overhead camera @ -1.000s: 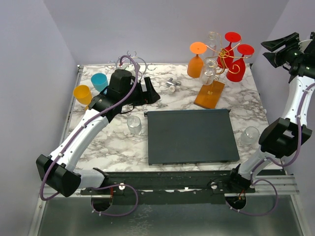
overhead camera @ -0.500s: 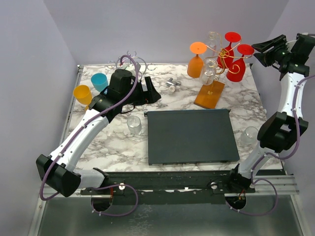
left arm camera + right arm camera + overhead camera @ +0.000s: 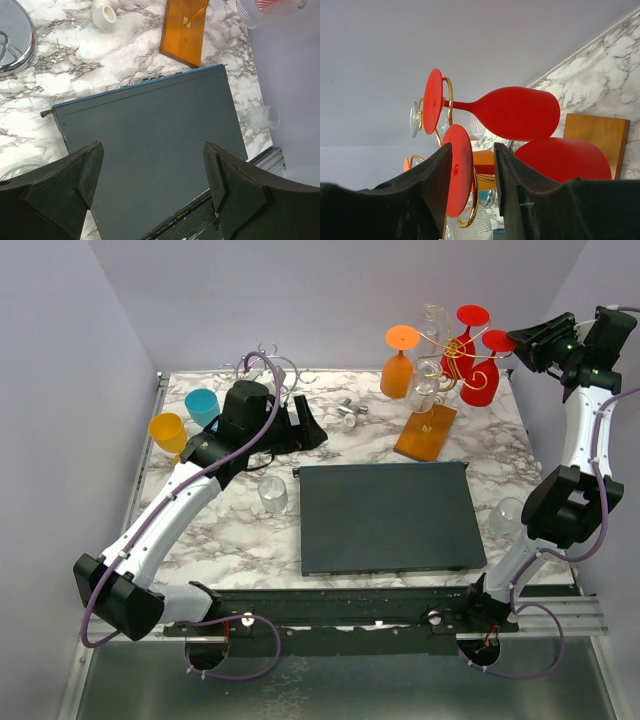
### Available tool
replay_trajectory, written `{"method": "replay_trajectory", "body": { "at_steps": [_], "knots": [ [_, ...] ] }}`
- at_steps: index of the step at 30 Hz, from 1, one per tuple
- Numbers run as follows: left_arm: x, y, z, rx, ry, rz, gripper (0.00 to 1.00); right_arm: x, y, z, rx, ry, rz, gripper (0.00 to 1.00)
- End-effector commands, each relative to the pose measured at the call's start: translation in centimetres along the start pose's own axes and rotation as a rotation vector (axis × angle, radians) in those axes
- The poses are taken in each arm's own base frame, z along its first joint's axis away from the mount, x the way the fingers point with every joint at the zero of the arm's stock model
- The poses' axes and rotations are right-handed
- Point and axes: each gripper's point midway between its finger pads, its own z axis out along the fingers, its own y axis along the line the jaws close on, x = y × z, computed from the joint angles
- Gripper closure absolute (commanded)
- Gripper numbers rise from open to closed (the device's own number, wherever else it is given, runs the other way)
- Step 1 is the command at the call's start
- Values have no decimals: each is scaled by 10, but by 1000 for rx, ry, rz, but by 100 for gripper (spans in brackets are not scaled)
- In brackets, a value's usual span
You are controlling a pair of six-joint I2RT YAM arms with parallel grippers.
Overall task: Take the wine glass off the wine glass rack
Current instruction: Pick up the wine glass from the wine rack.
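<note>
The wine glass rack stands at the back right: an orange-brown wooden base (image 3: 425,430) (image 3: 185,30) (image 3: 597,137) with a gold wire stem and curly hooks. Upside down from it hang two red wine glasses (image 3: 480,388) (image 3: 458,355), an orange one (image 3: 398,370) and clear ones (image 3: 425,390). My right gripper (image 3: 520,340) (image 3: 472,150) is up at the rightmost red glass, its jaws partly closed either side of that glass's round foot (image 3: 460,170) and stem, with a gap still showing. My left gripper (image 3: 305,425) (image 3: 152,150) is open and empty over the table's middle.
A dark grey board (image 3: 385,515) lies at the front centre. Beside it stand a clear tumbler (image 3: 272,495) and a clear glass (image 3: 507,515). At the back left are a blue cup (image 3: 202,405), a yellow cup (image 3: 167,430) and a chrome wire stand (image 3: 265,365).
My right arm has swung left to the rack and its jaws have narrowed around the rightmost red glass's foot. The left arm has not moved.
</note>
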Motion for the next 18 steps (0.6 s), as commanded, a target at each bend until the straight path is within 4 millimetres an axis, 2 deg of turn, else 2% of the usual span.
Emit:
{"method": "replay_trajectory", "body": {
  "at_steps": [1, 5, 10, 18],
  "knots": [
    [1, -4, 4, 23, -1, 3, 12, -3, 6, 7, -21, -13, -18, 57],
    [2, -4, 5, 23, 2, 1, 12, -3, 8, 7, -21, -12, -20, 62],
    [2, -3, 6, 22, 3, 2, 12, -4, 8, 5, -5, -22, -19, 75],
    [4, -2, 6, 20, 7, 0, 12, -8, 12, -1, 7, -52, -24, 81]
  ]
}}
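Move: The red wine glass hangs upside down at the near right of the rack, its foot already between the right hand's open fingers; its middle lies about 3 cm to the left, 2 cm ahead and some 8 cm below. At about that height, the other red glass is 8 cm ahead and 7 cm left, the front clear glass 4 cm back and 17 cm left. From the left hand, the near red glass lies roughly 18 cm ahead, 34 cm right and 2 cm lower. The near red glass's flat foot is taken at its rim: the right fingers close from about half open to nearly shut, one over the disc and one under. Meanwhile the hand stays almost in place, edging left by less than 1 cm farther onto the foot and easing back slightly, without turning. ##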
